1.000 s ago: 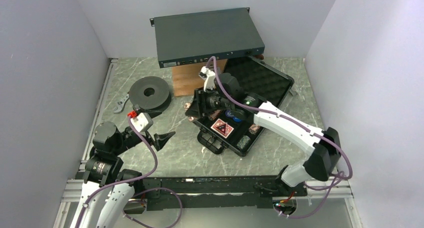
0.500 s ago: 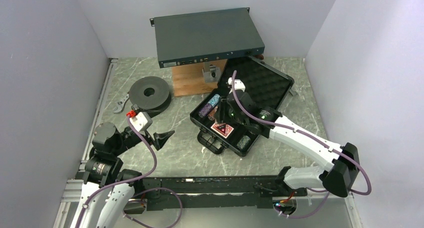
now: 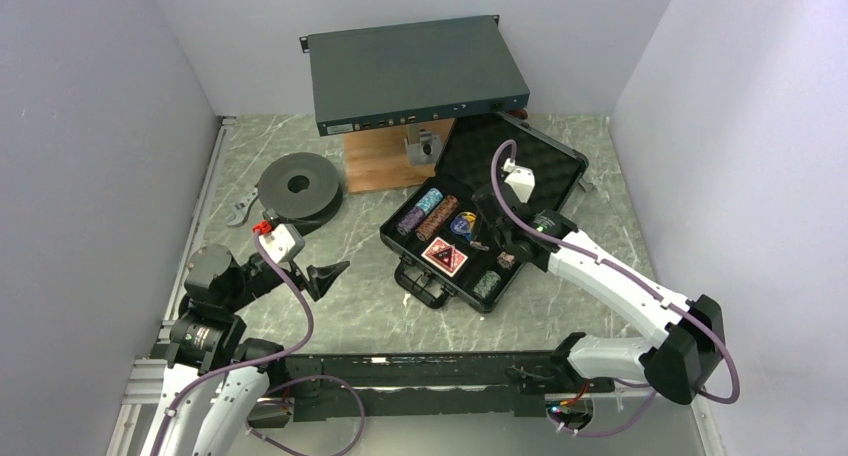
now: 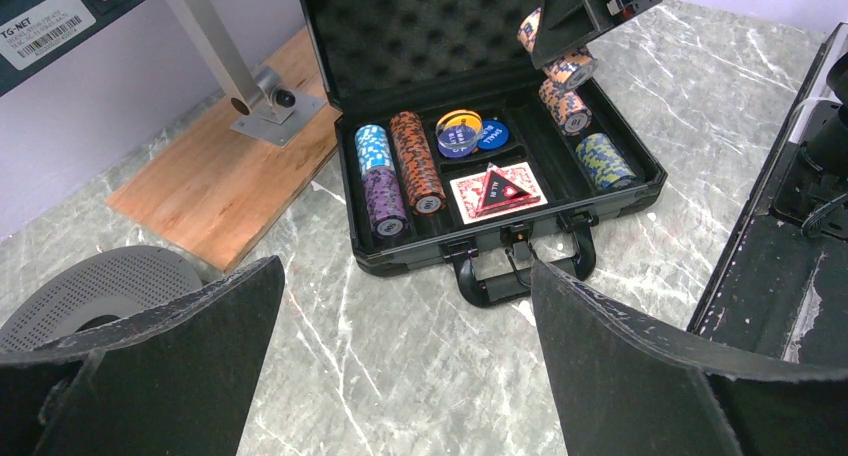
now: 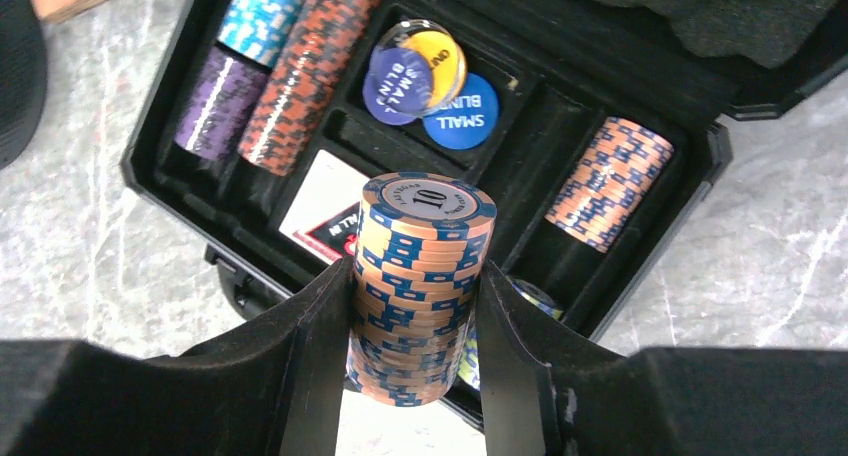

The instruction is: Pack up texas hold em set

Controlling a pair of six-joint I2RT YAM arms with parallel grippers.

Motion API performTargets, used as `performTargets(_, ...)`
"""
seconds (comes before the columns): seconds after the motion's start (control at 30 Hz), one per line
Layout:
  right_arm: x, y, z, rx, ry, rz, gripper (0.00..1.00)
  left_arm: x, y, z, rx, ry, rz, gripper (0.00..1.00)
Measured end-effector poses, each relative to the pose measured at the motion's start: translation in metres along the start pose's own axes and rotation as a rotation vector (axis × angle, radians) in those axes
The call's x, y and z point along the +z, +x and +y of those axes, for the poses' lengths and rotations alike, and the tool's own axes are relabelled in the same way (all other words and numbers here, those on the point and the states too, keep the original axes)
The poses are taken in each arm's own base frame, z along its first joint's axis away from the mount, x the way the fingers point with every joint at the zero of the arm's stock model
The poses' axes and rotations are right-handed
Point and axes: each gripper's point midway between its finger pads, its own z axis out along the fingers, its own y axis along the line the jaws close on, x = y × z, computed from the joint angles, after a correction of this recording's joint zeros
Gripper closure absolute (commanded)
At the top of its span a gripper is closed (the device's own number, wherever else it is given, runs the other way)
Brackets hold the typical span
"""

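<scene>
The black case [image 3: 478, 294] lies open with its foam lid [image 3: 520, 156] raised. In the left wrist view it holds blue [image 4: 372, 148], purple [image 4: 385, 201] and orange-black [image 4: 415, 161] chip rolls on the left. It also holds round yellow and blue buttons [image 4: 472, 133], a red-backed deck with the red-black triangle [image 4: 497, 189], and two more rolls [image 4: 563, 106] on the right. My right gripper [image 5: 415, 316] is shut on an orange-and-blue chip roll [image 5: 425, 246], held above the case's right side [image 3: 498, 251]. My left gripper [image 4: 405, 376] is open and empty, left of the case [image 3: 335, 273].
A large grey electronics box [image 3: 415, 71] stands at the back over a wooden board [image 3: 380, 166] and a metal bracket [image 3: 425, 144]. A dark round spool [image 3: 298, 186] sits at the left with a small metal tool [image 3: 240, 211] beside it.
My right gripper has moved right across the case, from its left edge to above its right compartments, carrying the chip roll. The left arm has not moved.
</scene>
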Motion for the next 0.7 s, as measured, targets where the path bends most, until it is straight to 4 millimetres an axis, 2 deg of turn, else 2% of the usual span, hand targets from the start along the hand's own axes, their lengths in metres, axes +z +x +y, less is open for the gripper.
performTargets(0.17, 0.006, 0.002, -0.018, 0.055, 0.061, 0.017, 1.0, 0.001, 0.0, 0.0, -0.003, 0.0, 0.002, 0.0)
performTargets(0.4, 0.026, 0.017, -0.048, 0.142, 0.155, 0.106, 1.0, 0.001, 0.0, 0.001, -0.007, 0.0, 0.0, 0.0)
performTargets(0.7, 0.05, 0.041, -0.063, 0.18, 0.222, 0.229, 1.0, 0.002, 0.001, 0.001, -0.011, 0.0, 0.005, 0.0)
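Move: My right hand still holds the orange chip stack. The empty slot it seems bound for lies about 11 cm below, 4 cm right and 3 cm ahead. At that same depth, the resting orange stack is about 9 cm right and 4 ahead, the green chips 5 right and 4 back, the blind buttons 9 ahead and 2 left. From my idle left hand, the slot is some 36 cm right, 14 ahead and 23 below. Keeping my grip on the orange stack, I carry it about 5 cm to the right with my right hand, then let the move turn into a descent, nearly 8 cm down in all, towards the empty slot beside the resting orange stack. Meanwhile I tip the fingers down some 15 degrees and turn the wrist slightly clockwise. ##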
